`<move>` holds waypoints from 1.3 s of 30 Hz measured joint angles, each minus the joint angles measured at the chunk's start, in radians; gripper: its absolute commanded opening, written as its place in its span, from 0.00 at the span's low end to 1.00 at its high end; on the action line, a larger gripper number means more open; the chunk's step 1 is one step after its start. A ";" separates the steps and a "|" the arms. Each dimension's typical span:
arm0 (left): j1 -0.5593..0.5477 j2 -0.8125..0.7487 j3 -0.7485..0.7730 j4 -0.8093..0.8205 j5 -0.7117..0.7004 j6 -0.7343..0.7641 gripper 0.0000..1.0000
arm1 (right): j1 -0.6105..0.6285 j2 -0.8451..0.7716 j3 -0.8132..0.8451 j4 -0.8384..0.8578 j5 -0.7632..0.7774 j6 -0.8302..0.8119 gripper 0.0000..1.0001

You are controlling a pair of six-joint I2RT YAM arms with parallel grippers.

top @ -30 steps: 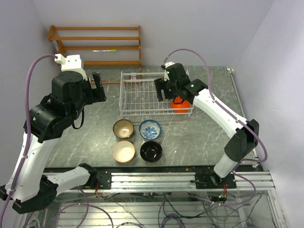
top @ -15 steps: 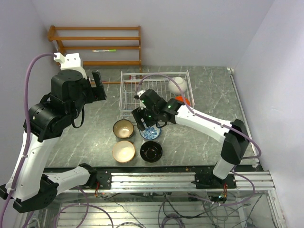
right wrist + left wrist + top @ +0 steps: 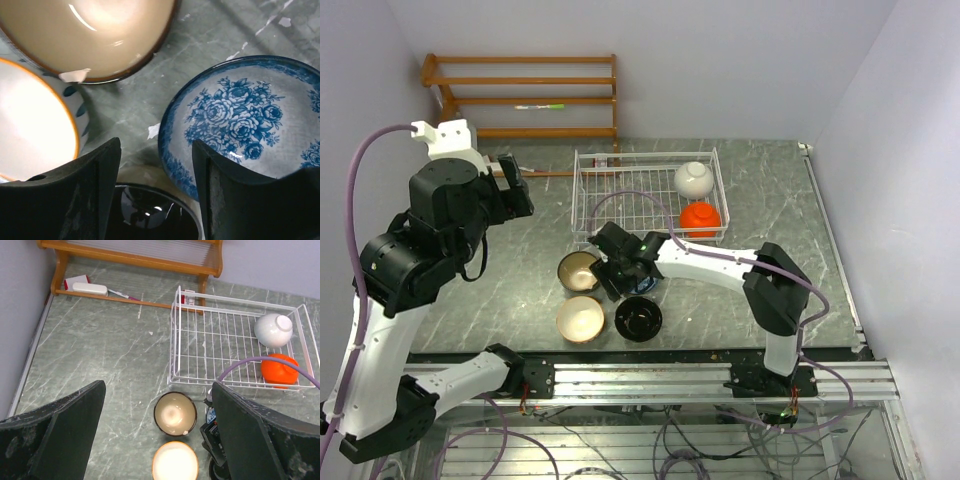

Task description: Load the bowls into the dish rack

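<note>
The white wire dish rack holds a white bowl and an orange-red bowl. In front of it on the table stand a brown bowl, a cream bowl, a black bowl and a blue-and-white bowl. My right gripper is low and open, straddling the blue-and-white bowl's rim with one finger inside. My left gripper hangs high and open, holding nothing.
An orange-brown wooden shelf stands against the back wall, with a small white and red item on its base. The right arm's purple cable arches over the rack's front edge. All four loose bowls sit close together.
My right gripper swung from the rack, beside the orange-red bowl, down to the blue-and-white bowl on the table. The left arm shifted slightly left.
</note>
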 measured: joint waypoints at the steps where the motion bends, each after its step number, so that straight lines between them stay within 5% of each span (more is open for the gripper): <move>1: 0.000 -0.003 -0.001 -0.003 -0.003 -0.001 0.99 | 0.000 0.010 -0.004 0.001 0.005 0.002 0.56; 5: 0.000 -0.005 -0.005 -0.005 -0.010 -0.006 0.99 | 0.000 0.018 -0.024 0.004 0.039 0.006 0.51; 13: 0.000 -0.005 -0.005 -0.008 -0.015 -0.006 0.99 | 0.000 0.018 -0.046 0.025 0.075 0.009 0.20; 22: 0.000 -0.006 -0.007 -0.009 -0.016 -0.005 0.99 | -0.001 0.008 -0.040 0.040 0.089 -0.014 0.00; 29: 0.000 -0.008 -0.007 -0.010 -0.026 -0.002 0.99 | -0.003 -0.068 -0.004 -0.013 0.026 -0.015 0.00; 39: 0.000 -0.003 -0.006 -0.010 -0.031 0.005 0.99 | -0.061 -0.134 0.304 -0.066 -0.260 0.005 0.00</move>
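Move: The blue bowl's middle lies about 6 cm right of the right hand, some 2 cm ahead and 4 cm below, with its near-left rim almost under the open fingers. At about the same depth, the tan bowl is 7 cm left and 2 cm ahead, the white bowl 7 cm left and 8 cm back, and the black bowl 6 cm right and 8 cm back. From the left hand, the blue bowl is roughly 17 cm right, about level fore and aft, and 40 cm below. The right hand sinks about 2 cm, easing slightly right and forward over the blue bowl's near-left rim, and closes its already narrowing fingers until they pinch the bowl wall. Keeping that pinch, it then pulls quickly up some 19 cm and swings about 6 cm left, rolling some 25 degrees so that its left side rises. ##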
